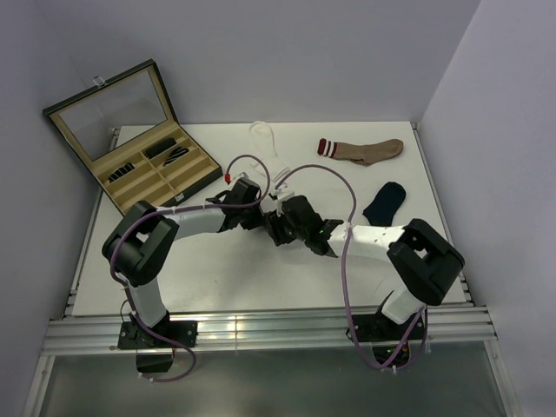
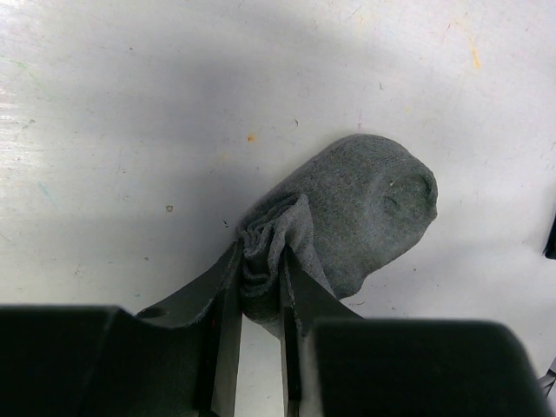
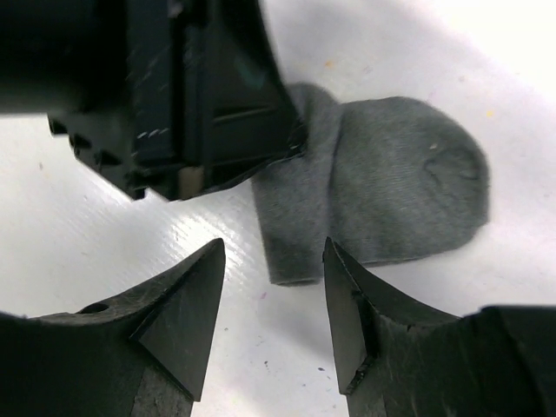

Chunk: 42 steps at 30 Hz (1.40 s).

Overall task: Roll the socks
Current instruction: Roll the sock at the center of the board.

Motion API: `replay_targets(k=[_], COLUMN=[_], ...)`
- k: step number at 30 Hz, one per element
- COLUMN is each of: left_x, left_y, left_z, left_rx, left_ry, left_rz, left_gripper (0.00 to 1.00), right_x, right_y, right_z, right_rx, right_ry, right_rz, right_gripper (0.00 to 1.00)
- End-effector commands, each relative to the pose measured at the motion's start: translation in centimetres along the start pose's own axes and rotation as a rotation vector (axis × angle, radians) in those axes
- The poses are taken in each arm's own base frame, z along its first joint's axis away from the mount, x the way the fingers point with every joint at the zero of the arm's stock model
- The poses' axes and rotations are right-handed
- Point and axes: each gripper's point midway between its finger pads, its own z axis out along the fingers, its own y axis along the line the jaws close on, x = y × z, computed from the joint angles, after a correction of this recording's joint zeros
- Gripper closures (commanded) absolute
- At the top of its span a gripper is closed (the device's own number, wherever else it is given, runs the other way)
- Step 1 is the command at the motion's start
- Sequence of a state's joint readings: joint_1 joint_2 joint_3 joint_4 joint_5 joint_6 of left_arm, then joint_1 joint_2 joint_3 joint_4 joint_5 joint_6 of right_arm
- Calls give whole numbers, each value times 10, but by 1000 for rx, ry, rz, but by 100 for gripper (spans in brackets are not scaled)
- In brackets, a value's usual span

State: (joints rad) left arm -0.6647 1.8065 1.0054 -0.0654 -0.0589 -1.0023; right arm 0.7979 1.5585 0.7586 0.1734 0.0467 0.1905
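Note:
A dark grey sock (image 2: pixel 369 204) lies on the white table, its near end folded and bunched. My left gripper (image 2: pixel 261 274) is shut on that bunched end. In the right wrist view the same grey sock (image 3: pixel 391 195) lies flat, with a folded edge pointing at my right gripper (image 3: pixel 274 256). That gripper is open, just short of the edge and holding nothing. In the top view both grippers, left (image 1: pixel 259 211) and right (image 1: pixel 283 224), meet at the table's middle and hide the grey sock. A navy sock (image 1: pixel 384 202) lies flat to the right. A white sock (image 1: pixel 263 135) lies at the back.
A brown sock with red and white cuff stripes (image 1: pixel 360 149) lies at the back right. An open display case (image 1: pixel 130 139) holding dark items stands at the back left corner. The left gripper's body (image 3: pixel 191 95) hangs close above the right gripper's fingers.

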Motion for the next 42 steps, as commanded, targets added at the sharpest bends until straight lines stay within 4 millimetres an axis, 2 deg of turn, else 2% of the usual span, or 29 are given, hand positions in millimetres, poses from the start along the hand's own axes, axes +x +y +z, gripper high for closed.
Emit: replay_targets(k=[1, 6, 12, 15, 16, 19, 22, 27, 30, 31, 32, 36, 42], left_x=[7, 6, 6, 6, 7, 5, 3, -6, -12, -12, -15, -15, -8], left_y=[12, 10, 8, 7, 8, 8, 6, -1, -5, -2, -6, -11, -15], left_z=[2, 2, 0, -2, -2, -5, -10, -25, -35, -36, -41, -47, -40], left_rx=[-59, -54, -43, -33, -32, -27, -16, 22, 48, 47, 66, 107, 149], left_ry=[22, 21, 23, 22, 21, 12, -1, -32, -62, -66, -77, -81, -60], left_rz=[44, 39, 37, 38, 38, 36, 33, 8, -12, -16, -24, -29, -27], left_gripper=[94, 94, 92, 90, 88, 76, 65, 41, 31, 29, 24, 18, 17], right_x=[-4, 5, 25, 32, 35, 36, 33, 30, 28, 33, 30, 28, 34], right_y=[2, 5, -3, -7, -7, 0, 8, 8, 8, 8, 8, 10, -4], right_z=[8, 18, 28, 30, 30, 28, 24, 15, 12, 13, 13, 13, 19], right_rx=[37, 53, 101, 127, 120, 64, -50, -244, -351, -382, -408, -527, -602], right_ry=[-32, 1, 64, 90, 101, 114, 123, 148, 157, 176, 173, 205, 230], right_rz=[-86, -111, -107, -97, -92, -42, 57, 284, 408, 442, 492, 621, 811], right_gripper=[44, 46, 58, 77, 88, 100, 100, 100, 100, 100, 100, 100, 100])
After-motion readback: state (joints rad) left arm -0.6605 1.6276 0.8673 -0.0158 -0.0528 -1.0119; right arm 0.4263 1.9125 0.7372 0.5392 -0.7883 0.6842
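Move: The grey sock's roll is already pinched in the left fingers, its middle about 1 cm back and 1 cm right of that hand point. From the right hand, the roll is some 2 cm ahead, 1 cm left and 4 cm below. The sock's flat end reaches about 6 cm ahead and 1 cm right of the right hand, 5 cm down. The white sock lies roughly 24 cm ahead and 1 cm left; the dark blue sock 10 cm ahead, 31 cm right. Down about 4 cm goes the right hand, onto the near end of the roll, and its open fingers shut on it while the left keeps its grip. Staying there, the right wrist then rolls some 50 degrees, top going forward and right towards the flat end. Meanwhile the left fingers open wide, let go and lift off, up and slightly back and left. ##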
